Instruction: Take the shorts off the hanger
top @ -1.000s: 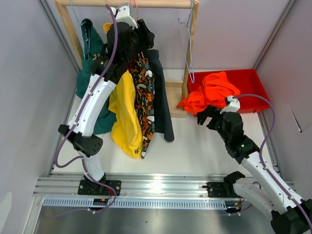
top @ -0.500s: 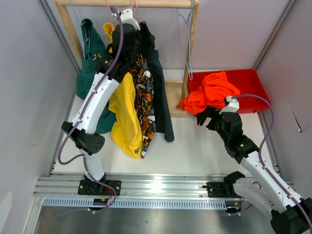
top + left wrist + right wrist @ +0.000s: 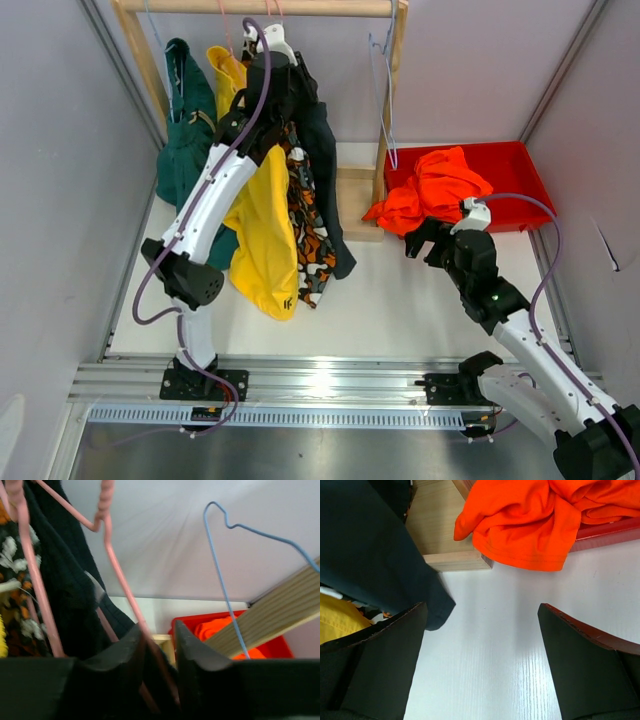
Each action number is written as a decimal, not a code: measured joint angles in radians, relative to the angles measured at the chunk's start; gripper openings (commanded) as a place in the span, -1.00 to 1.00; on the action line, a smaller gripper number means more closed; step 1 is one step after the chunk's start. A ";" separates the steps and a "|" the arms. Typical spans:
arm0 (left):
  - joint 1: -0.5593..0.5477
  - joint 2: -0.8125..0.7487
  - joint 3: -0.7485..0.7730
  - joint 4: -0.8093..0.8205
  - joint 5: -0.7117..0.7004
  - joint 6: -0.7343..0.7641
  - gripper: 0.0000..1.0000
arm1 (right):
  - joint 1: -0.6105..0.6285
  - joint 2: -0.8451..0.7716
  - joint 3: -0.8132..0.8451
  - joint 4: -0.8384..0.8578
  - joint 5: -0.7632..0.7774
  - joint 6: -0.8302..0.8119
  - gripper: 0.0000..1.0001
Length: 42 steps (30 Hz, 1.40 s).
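Observation:
Four shorts hang from the wooden rail (image 3: 300,7): dark green (image 3: 185,130), yellow (image 3: 262,240), orange-black-white patterned (image 3: 312,240) and black shorts (image 3: 327,170). Bright orange shorts (image 3: 435,185) lie over the rim of the red bin (image 3: 520,165). My left gripper (image 3: 283,72) is up at the hangers. In the left wrist view its jaws (image 3: 159,630) stand narrowly closed, with the pink hanger (image 3: 117,575) wire and the dark fabric of the black shorts (image 3: 65,590) between them. My right gripper (image 3: 420,240) hovers open over the table (image 3: 490,645), with nothing between its fingers.
An empty blue hanger (image 3: 385,100) hangs at the rail's right end, by the wooden post (image 3: 398,60). The rack's wooden foot (image 3: 440,525) sits between the hanging shorts and the bin. Grey walls close in on both sides.
My left gripper has moved right along the rail and its jaws have narrowed. The yellow and patterned shorts' lower ends swung right and slightly up. The right arm has not moved.

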 measured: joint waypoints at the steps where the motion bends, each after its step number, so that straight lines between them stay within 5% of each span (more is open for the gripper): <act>1: 0.002 0.004 0.002 0.000 -0.002 -0.001 -0.53 | -0.001 0.001 -0.003 0.001 0.000 0.000 0.98; 4: 0.010 0.018 0.011 -0.008 -0.006 -0.016 -1.00 | -0.007 0.009 -0.015 0.006 -0.001 -0.003 0.99; 16: 0.018 0.027 0.048 -0.047 0.062 -0.010 -1.00 | -0.006 0.022 -0.019 0.024 -0.008 -0.017 0.99; 23: 0.018 -0.019 0.077 -0.063 0.162 -0.065 -1.00 | 0.060 0.030 0.148 0.001 -0.045 -0.082 0.99; 31: 0.001 -0.136 0.073 -0.066 0.251 -0.143 -1.00 | 0.303 0.111 0.428 0.027 -0.037 -0.162 0.99; 42: -0.060 -0.293 -0.122 -0.005 0.232 -0.185 -1.00 | 0.691 0.347 0.573 0.084 0.182 -0.229 0.99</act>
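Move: A side wire of the dark shorts' pink hanger already lies between the left fingertips, about 1 cm ahead, with the shorts' middle some 15 cm straight below. The camouflage shorts' middle is about 6 cm left and 16 cm below, level; the empty blue hanger is about 14 cm right and 4 cm ahead. From the right hand, the dark shorts are about 17 cm left, 12 cm ahead, 10 cm higher; the orange shorts are 18 cm ahead, 8 cm right, 13 cm below. Ease the left gripper barely forward and down, shut it on the pink hanger's wire, then draw the hanger back about 12 cm and up, yawing clockwise and dipping the hand's left side. As that pull starts, swing the open right gripper left about 20 cm, nearly as far up and slightly back towards the dark shorts, tipping it up and turning it counter-clockwise. ##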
